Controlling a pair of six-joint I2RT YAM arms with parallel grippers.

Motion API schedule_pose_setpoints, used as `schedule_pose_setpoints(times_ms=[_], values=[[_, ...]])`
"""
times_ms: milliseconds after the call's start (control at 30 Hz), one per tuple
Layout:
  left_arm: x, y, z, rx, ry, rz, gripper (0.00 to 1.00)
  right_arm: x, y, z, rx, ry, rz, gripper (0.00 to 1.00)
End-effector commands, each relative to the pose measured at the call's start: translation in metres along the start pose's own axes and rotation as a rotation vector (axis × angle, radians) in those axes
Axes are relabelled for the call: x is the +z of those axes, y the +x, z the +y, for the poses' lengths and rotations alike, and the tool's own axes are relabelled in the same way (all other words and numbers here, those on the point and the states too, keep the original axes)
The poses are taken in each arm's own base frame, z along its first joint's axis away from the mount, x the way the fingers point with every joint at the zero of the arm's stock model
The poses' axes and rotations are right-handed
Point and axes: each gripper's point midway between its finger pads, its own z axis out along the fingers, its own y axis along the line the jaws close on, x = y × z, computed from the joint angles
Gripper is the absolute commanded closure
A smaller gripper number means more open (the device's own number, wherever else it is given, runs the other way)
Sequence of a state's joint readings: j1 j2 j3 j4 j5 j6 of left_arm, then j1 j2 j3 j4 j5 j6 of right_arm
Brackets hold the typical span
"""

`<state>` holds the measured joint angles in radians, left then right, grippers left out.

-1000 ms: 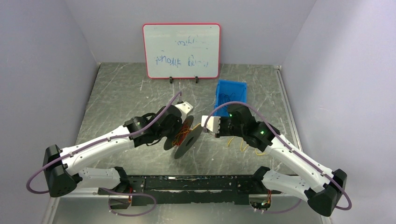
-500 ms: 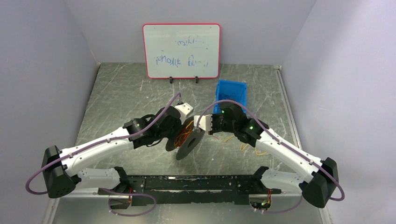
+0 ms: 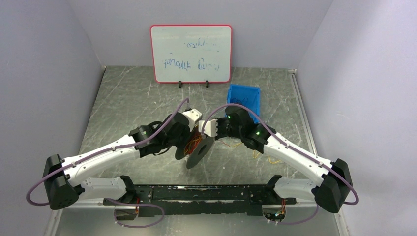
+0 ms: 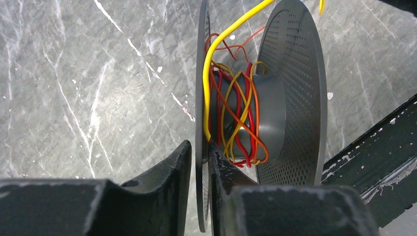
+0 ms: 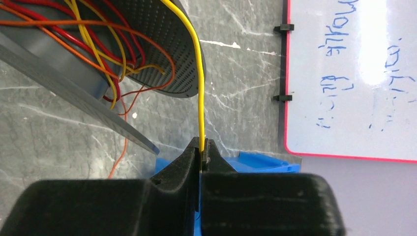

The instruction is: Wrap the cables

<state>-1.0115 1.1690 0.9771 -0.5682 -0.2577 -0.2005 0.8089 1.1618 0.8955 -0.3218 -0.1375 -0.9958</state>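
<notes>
A dark grey spool (image 4: 275, 113) stands tilted on the table, also seen from above (image 3: 200, 148). Red, orange and yellow cables (image 4: 236, 115) are wound loosely round its hub. My left gripper (image 4: 199, 147) sits astride the near flange (image 4: 201, 73), its jaws slightly apart: a thin gap shows on the left side. My right gripper (image 5: 201, 145) is shut on one yellow cable (image 5: 199, 88), which runs taut up to the spool (image 5: 162, 44). More cable strands (image 3: 255, 153) lie loose on the table under the right arm.
A blue bin (image 3: 243, 98) sits behind the right arm and shows just beyond its fingers (image 5: 265, 162). A red-framed whiteboard (image 3: 191, 53) stands at the back. The black base rail (image 3: 196, 199) runs along the near edge. Grey walls close in both sides.
My right arm has swung left, bringing the yellow cable up against the spool. My left jaws have eased apart from a tight grip on the flange. The spool stays put.
</notes>
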Motion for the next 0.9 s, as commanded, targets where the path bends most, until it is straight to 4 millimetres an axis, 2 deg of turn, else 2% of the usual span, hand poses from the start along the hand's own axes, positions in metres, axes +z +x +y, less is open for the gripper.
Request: schedule_pose_setpoints(times_ms=[0, 67, 400, 867], values=[[-0.006, -0.004, -0.006, 0.001, 0.034, -0.031, 0.73, 0.008, -0.006, -0.009, 0.006, 0.046, -0.017, 1.0], [-0.006, -0.005, -0.006, -0.004, 0.033, -0.034, 0.67, 0.01, -0.008, -0.006, 0.001, 0.037, -0.02, 1.0], [-0.007, -0.006, -0.01, -0.008, 0.056, -0.039, 0.59, 0.019, -0.008, 0.015, -0.023, -0.025, -0.007, 1.0], [-0.011, -0.01, -0.01, -0.018, 0.064, -0.06, 0.5, 0.012, -0.004, 0.018, -0.038, -0.022, 0.026, 1.0]])
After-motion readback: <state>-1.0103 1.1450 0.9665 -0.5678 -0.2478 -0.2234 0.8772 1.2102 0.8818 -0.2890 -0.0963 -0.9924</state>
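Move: Just beyond the left hand's opening fingertips, which straddle the rim of the spool's left flange, the spool's middle lies about 2 cm back, 3 cm right and 7 cm lower. The right hand, pinching the yellow cable, has the spool's middle some 8 cm back, 5 cm left and 9 cm below. From the right hand, the blue box is roughly 5 cm ahead, 13 cm right and 15 cm down; loose cable lies about 10 cm back and 20 cm right, 17 cm below. Opening further from a narrow gap to about half wide, the left fingers give the flange rim and the yellow cable beside it room on both sides while that hand stays in place. The right hand keeps its pinch on the cable and brings it towards the spool, first about 2 cm left, then about 1.5 cm down and slightly back, and stops there. ##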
